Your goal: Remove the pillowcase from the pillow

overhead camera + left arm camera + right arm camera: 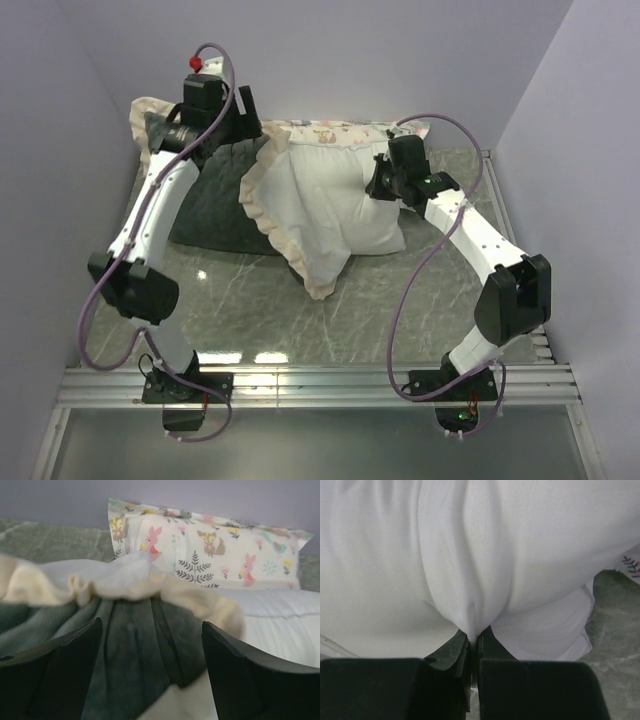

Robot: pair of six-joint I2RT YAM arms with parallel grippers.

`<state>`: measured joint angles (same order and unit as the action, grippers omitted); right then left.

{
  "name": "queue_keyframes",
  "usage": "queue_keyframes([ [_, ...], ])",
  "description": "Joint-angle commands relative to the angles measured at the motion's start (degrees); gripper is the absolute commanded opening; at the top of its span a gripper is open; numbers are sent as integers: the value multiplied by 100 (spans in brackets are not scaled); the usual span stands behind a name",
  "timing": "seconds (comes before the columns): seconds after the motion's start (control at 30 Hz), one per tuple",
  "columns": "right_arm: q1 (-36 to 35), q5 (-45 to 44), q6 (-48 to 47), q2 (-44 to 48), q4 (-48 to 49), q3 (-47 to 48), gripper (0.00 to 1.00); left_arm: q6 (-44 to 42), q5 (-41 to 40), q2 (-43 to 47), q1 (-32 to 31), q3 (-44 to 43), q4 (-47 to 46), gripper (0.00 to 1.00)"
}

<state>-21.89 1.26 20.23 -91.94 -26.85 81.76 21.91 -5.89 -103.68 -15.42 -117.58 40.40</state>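
The dark grey plush pillowcase (215, 205) lies bunched at the left, its cream frill (262, 200) curling round the opening. The plump white pillow (340, 210) sticks out of it to the right. My left gripper (243, 122) hovers at the back left over the case. In the left wrist view it (150, 627) is open, with grey plush (140, 650) and frill (125, 587) below the jaws, nothing gripped. My right gripper (385, 182) sits at the pillow's right end. In the right wrist view it (474, 641) is shut on a pinched fold of the pillow (470, 555).
A small pastel animal-print pillow (330, 132) lies against the back wall behind both grippers, also in the left wrist view (210, 545). Walls close in on the left, back and right. Grey marble tabletop (300, 320) shows in front of the pillow.
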Motion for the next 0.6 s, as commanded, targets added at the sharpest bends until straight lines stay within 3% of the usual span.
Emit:
queue_keyframes([
  [0.0, -8, 86, 69, -131, 189, 183, 0, 41, -26, 1261, 4, 410, -964, 87],
  [0.3, 18, 50, 34, -640, 84, 657, 0, 234, -580, 2641, 13, 3230, -1359, 87],
  [0.57, 115, 568, 60, -948, -75, 1246, 0, 963, 456, 3600, 4, 5516, -2456, 86],
])
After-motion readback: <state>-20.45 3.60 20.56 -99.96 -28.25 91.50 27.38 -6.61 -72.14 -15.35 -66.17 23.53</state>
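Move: The pillowcase's cream frilled edge lies about 8 cm back, 2 cm right of and 24 cm below the left hand. The white pillow's middle is some 6 cm back and 23 cm right, the grey fabric 6 cm back and 11 cm left, both well below. From the right hand, already pinching the white pillow, the frill is level ahead, about 26 cm left and 11 cm down. The open left hand swings back about 12 cm, rising then dropping towards the frill; the right, still pinching, edges forward. ##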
